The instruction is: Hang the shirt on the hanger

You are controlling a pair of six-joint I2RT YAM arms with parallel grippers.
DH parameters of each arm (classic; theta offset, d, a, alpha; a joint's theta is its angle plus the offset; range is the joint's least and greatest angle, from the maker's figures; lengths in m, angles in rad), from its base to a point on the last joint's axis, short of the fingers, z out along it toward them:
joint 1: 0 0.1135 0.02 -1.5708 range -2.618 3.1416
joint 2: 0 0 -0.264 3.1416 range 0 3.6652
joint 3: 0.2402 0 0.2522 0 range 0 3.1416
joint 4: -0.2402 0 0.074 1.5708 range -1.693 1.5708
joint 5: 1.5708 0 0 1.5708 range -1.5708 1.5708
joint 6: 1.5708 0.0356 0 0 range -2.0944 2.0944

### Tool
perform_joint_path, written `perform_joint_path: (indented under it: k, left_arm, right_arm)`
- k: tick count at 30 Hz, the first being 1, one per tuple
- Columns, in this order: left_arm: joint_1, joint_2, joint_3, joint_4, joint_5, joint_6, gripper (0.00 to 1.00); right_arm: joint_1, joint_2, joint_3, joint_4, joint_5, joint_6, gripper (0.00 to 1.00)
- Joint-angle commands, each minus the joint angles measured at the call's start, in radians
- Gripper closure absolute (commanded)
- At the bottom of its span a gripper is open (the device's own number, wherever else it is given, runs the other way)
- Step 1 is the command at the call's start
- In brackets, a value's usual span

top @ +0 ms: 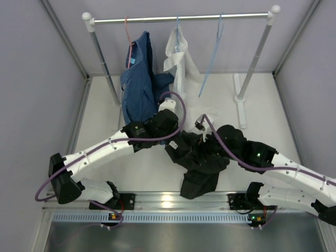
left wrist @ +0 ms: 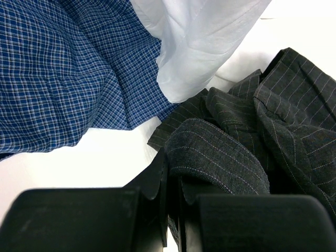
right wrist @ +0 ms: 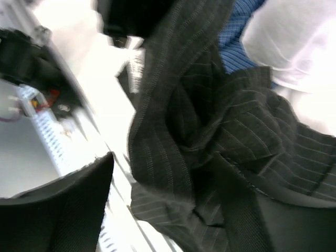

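Observation:
The black pinstriped shirt (top: pixel 199 163) lies crumpled on the white table between my two arms, one end reaching toward the near edge. My left gripper (top: pixel 173 137) is at its left end, and in the left wrist view the left gripper (left wrist: pixel 176 178) is shut on a fold of the shirt (left wrist: pixel 220 157). My right gripper (top: pixel 209 152) hovers over the shirt's middle. In the right wrist view the right gripper (right wrist: pixel 163 210) is open wide, with the shirt (right wrist: pixel 210 121) bunched between its fingers and a gap beside the left finger (right wrist: pixel 68 210). The light-blue wire hanger (top: pixel 212 58) hangs empty on the rail.
A clothes rail (top: pixel 178 19) spans the back on two white posts. A blue checked shirt (top: pixel 139 79) on a red-orange hanger and a white shirt (top: pixel 178 58) hang from it, both reaching down close to my left wrist. Grey walls enclose both sides.

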Motion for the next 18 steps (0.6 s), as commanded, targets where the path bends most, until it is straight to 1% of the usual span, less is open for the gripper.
perform_joint_path:
  k: [1, 2, 3, 4, 5, 6, 7, 9, 10, 11, 12, 13, 14, 15, 16, 18]
  left_arm:
    - [0.002, -0.022, 0.041, -0.012, 0.007, -0.008, 1.0]
    - [0.003, -0.03, 0.042, -0.012, 0.007, -0.008, 1.0]
    - [0.002, -0.041, 0.05, -0.014, 0.007, -0.006, 1.0]
    - [0.002, -0.054, 0.057, -0.014, 0.005, -0.005, 1.0]
    - [0.003, -0.085, 0.07, -0.014, 0.004, 0.003, 1.0]
    - [0.002, -0.103, 0.109, -0.014, -0.001, 0.03, 1.0]
    - [0.002, -0.123, 0.14, -0.014, -0.003, 0.05, 1.0]
    - [0.0, -0.177, 0.221, -0.008, -0.001, 0.118, 1.0]
    - [0.002, -0.192, 0.32, 0.006, 0.014, 0.151, 1.0]
    - [0.0, -0.217, 0.371, 0.044, 0.036, 0.218, 1.0]
    - [0.002, -0.231, 0.419, 0.075, 0.084, 0.254, 1.0]
    - [0.0, -0.243, 0.491, 0.112, 0.124, 0.291, 1.0]
    - [0.002, -0.255, 0.522, 0.186, 0.176, 0.364, 1.0]
    - [0.002, -0.278, 0.548, 0.225, 0.239, 0.398, 1.0]
    - [0.0, -0.289, 0.566, 0.263, 0.376, 0.421, 1.0]
    - [0.0, -0.298, 0.622, 0.339, 0.532, 0.448, 1.0]
  right_arm:
    - [0.044, 0.054, -0.011, 0.053, 0.198, -0.019, 0.38]
    - [0.044, 0.068, -0.005, 0.053, 0.27, -0.022, 0.68]
    - [0.044, 0.087, 0.003, 0.052, 0.312, -0.022, 0.84]
    - [0.046, 0.092, 0.038, 0.055, 0.345, -0.027, 0.98]
    - [0.044, 0.094, 0.068, 0.056, 0.391, -0.036, 1.0]
    - [0.044, 0.098, 0.105, 0.055, 0.404, -0.071, 1.0]
    - [0.046, 0.101, 0.221, 0.047, 0.41, -0.09, 1.0]
    - [0.046, 0.135, 0.375, 0.001, 0.416, -0.145, 1.0]
    - [0.044, 0.153, 0.549, -0.019, 0.394, -0.162, 1.0]
    - [0.046, 0.202, 0.644, -0.064, 0.375, -0.179, 1.0]
    - [0.044, 0.232, 0.732, -0.094, 0.355, -0.206, 1.0]
    - [0.044, 0.262, 0.911, -0.121, 0.335, -0.217, 1.0]
    - [0.044, 0.319, 0.999, -0.149, 0.293, -0.226, 1.0]
    - [0.044, 0.344, 1.076, -0.201, 0.271, -0.237, 1.0]
    - [0.044, 0.362, 1.207, -0.22, 0.234, -0.237, 1.0]
    - [0.044, 0.384, 1.289, -0.24, 0.199, -0.226, 1.0]
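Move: The shirt's free upper edge lies between the right hand's open fingers, its grip spot about 4 cm ahead, level left-right and 3 cm lower. The empty hanger is some 30 cm ahead of that hand, 5 cm right and 20 cm up; the hanging white garment about 27 cm ahead, 4 cm left and 8 cm up. From the left hand, already gripping the shirt, that edge is 7 cm back, 8 cm right and level, the hanger 20 cm ahead, 13 cm right and 22 cm up. Right fingers pinch the shirt's free edge, then both hands whisk it up some 35 cm, fingers tipping upward. ##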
